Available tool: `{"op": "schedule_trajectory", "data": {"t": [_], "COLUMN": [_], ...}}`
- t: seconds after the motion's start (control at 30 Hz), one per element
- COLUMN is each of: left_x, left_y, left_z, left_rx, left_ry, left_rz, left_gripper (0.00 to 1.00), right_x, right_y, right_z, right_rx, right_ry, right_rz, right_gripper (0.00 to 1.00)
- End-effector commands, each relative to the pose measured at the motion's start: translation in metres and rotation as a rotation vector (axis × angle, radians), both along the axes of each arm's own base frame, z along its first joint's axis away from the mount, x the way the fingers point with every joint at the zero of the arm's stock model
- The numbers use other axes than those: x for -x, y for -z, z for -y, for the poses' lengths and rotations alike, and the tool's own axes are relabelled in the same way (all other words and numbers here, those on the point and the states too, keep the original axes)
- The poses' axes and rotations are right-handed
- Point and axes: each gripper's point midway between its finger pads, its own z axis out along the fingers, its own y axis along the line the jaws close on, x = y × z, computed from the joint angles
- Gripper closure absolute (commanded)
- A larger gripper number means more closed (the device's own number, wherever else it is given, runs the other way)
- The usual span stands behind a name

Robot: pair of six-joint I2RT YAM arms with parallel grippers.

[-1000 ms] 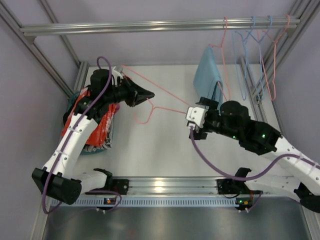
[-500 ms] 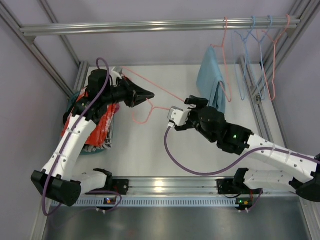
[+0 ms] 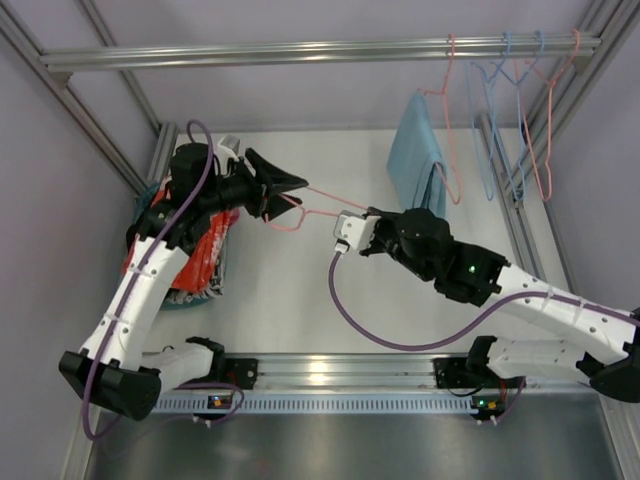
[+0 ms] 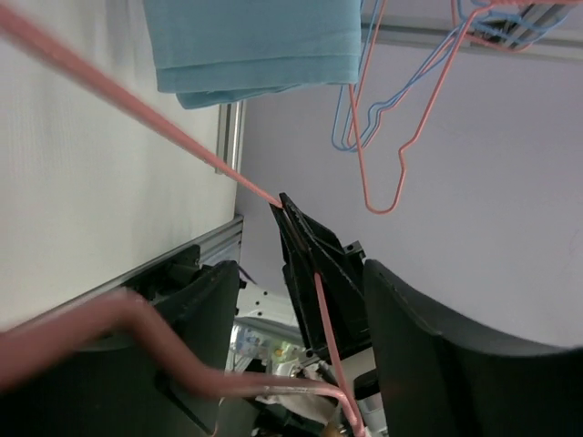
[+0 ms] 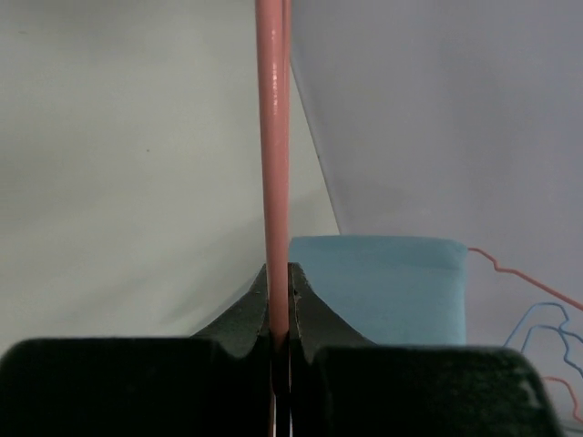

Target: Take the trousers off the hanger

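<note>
An empty pink wire hanger (image 3: 322, 193) is held in the air between my two grippers. My right gripper (image 3: 368, 216) is shut on its straight wire, which runs up between the closed jaws in the right wrist view (image 5: 271, 137). My left gripper (image 3: 290, 197) is open, and the hanger's hook end lies loosely between its spread fingers (image 4: 196, 314). The orange-red trousers with white markings (image 3: 205, 250) lie in a pile at the left, under my left arm. I cannot make out the black trousers.
A folded light blue cloth (image 3: 415, 160) hangs on a pink hanger from the rail (image 3: 300, 50) at the back right, and also shows in the left wrist view (image 4: 255, 41). Several empty blue and pink hangers (image 3: 510, 110) hang beside it. Frame posts stand on both sides.
My right gripper has moved left and slightly back with the hanger, closing in on my left gripper. My left gripper has lifted slightly. The hanger now spans a shorter gap.
</note>
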Motion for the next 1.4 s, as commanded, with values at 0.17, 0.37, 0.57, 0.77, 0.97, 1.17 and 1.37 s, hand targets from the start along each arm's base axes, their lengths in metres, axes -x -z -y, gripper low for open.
{"op": "schedule_trajectory", "data": {"t": [0.17, 0.37, 0.57, 0.77, 0.97, 1.17, 1.37], "left_x": [-0.010, -0.026, -0.040, -0.028, -0.023, -0.034, -0.027], "left_y": [-0.034, -0.047, -0.071, -0.068, -0.031, 0.000, 0.025], "left_z": [-0.023, -0.046, -0.103, -0.120, -0.112, -0.088, -0.050], "left_rx": [0.055, 0.073, -0.081, -0.324, -0.459, -0.644, -0.651], "left_ry": [-0.094, -0.159, -0.382, -0.371, -0.255, -0.124, 0.021], "left_rz": [0.107, 0.136, 0.444, 0.688, 0.766, 0.819, 0.750], "left_gripper": [0.04, 0.01, 0.01, 0.01, 0.01, 0.01, 0.01], "right_x": [0.025, 0.032, 0.048, 0.076, 0.101, 0.139, 0.162], "right_y": [-0.023, -0.031, -0.070, -0.107, -0.141, -0.125, -0.094], "right_z": [0.004, 0.018, 0.049, 0.097, 0.165, 0.219, 0.221], "right_rx": [-0.091, -0.119, -0.296, -0.451, -0.672, -0.792, -0.858], "right_ry": [-0.107, -0.097, -0.090, -0.100, 0.110, 0.427, 0.623], "right_rz": [-0.054, -0.055, -0.142, -0.132, -0.075, -0.101, -0.297], "right_gripper": [1.00, 1.00, 1.00, 1.00, 1.00, 1.00, 1.00]}}
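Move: The pink hanger, bare of trousers, is already gripped by the right hand. From that hand the right stretch of the rail is about 20 cm to its right, 12 ahead and some 22 higher, with empty hangers under it about 22 right, 12 ahead and 10 up. The blue trousers hang about 9 cm ahead and 9 right, nearly level; from the left hand they are about 9 ahead, 21 right and 8 lower. The pink hanger is drawn out of the left fingers, which finish opening wide, as the right hand keeps its pinch, backs off, then swings right, back and up in all about 30 cm, rolling and turning to point forward. The empty left hand swings left and rises, then returns rightward and down, ending some 5 cm left of its start, rolled about 50 degrees. ##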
